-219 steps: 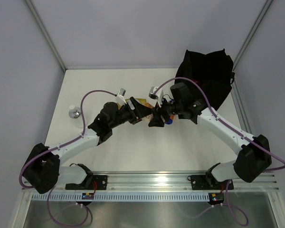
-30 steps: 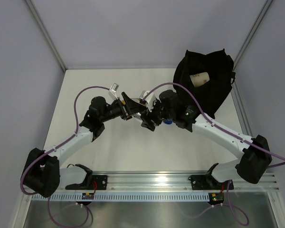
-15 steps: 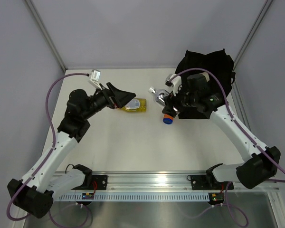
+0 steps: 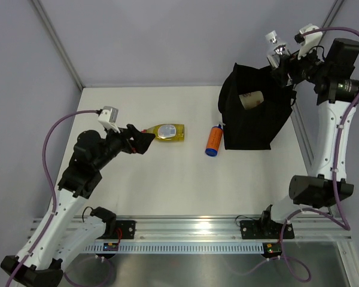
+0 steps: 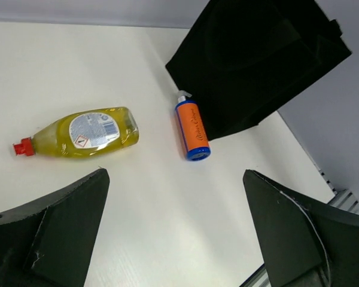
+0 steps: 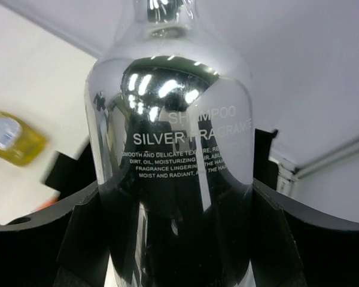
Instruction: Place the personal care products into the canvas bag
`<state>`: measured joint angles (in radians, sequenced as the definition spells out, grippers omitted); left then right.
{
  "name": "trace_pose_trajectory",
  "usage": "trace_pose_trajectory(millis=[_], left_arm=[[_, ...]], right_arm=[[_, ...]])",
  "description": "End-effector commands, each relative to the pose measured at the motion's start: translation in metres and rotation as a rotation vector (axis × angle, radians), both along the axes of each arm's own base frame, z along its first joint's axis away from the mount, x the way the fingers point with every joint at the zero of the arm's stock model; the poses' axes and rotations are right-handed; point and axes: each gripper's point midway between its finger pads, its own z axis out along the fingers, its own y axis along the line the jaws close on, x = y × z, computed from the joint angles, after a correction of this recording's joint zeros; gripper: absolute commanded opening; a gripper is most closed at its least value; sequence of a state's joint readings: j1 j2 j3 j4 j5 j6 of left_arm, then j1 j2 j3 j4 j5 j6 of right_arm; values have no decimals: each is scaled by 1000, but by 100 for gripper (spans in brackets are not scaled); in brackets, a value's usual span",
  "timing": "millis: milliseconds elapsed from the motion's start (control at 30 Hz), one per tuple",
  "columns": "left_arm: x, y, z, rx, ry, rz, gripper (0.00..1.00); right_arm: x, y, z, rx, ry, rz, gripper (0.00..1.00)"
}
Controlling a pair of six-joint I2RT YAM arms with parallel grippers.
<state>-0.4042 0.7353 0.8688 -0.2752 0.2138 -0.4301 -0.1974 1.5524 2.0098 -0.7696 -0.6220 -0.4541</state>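
Note:
The black canvas bag (image 4: 260, 116) stands at the back right, with a cream bottle (image 4: 251, 100) showing in its mouth. My right gripper (image 4: 285, 60) is shut on the shiny grey pump bottle (image 4: 276, 43) and holds it high above the bag's far edge; the bottle fills the right wrist view (image 6: 173, 149). The clear yellow bottle with red cap (image 4: 167, 132) and the orange bottle with blue cap (image 4: 213, 140) lie on the table. My left gripper (image 4: 142, 142) is open and empty, just left of the yellow bottle (image 5: 84, 133). The dark red bottles are out of view.
The orange bottle (image 5: 192, 128) lies close against the bag's left side (image 5: 257, 60). Grey walls close in the white table (image 4: 167, 185) at the back and sides. A metal rail (image 4: 191, 224) runs along the near edge.
My right arm has lifted the pump bottle from beside the orange bottle up and right, above the bag. My left gripper has pulled back up and left, off the yellow bottle.

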Motion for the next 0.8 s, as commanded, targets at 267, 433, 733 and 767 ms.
trace_pose_trajectory(millis=[267,433,733,767], left_arm=[[-5,21,-32,91,-7,66,99],[-9,6,-31,82,-50,-31,99],[1,-57,-30,-53,24,-290,99],[7,-66,-41,-35,67,-304,99]], right_arm=[[53,-17,-93,-192,177,260,0],[47,-11,-129,-197,252,346,19],[37,2,-156,-122,361,345,80],[38,3,-151,-103,357,333,83]])
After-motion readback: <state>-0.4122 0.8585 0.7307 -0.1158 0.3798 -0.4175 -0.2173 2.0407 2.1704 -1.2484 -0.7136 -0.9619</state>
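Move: My right hand is still holding the silver shampoo bottle high over the canvas bag. The bag's mouth is about 5 cm ahead, 6 cm to the left and 20 cm below; the beige bottle inside lies roughly 5 cm ahead, 7 cm left, 29 cm down. The orange bottle is some 3 cm ahead, 19 cm left, 40 cm down. From my empty left hand, the yellow bottle lies about 25 cm ahead, 5 cm right and 28 cm below, the orange bottle 21 cm ahead, 27 cm right. I plunge my right hand about 20 cm down into the bag's mouth, first drifting forward and a little right, then easing slightly back, while the wrist tips the shampoo bottle some 30 degrees nose-down and swings it counter-clockwise; my fingers keep their hold. My open left hand sinks about 6 cm and, after a small drift left, swings right and turns clockwise, coming nearer the yellow bottle. ##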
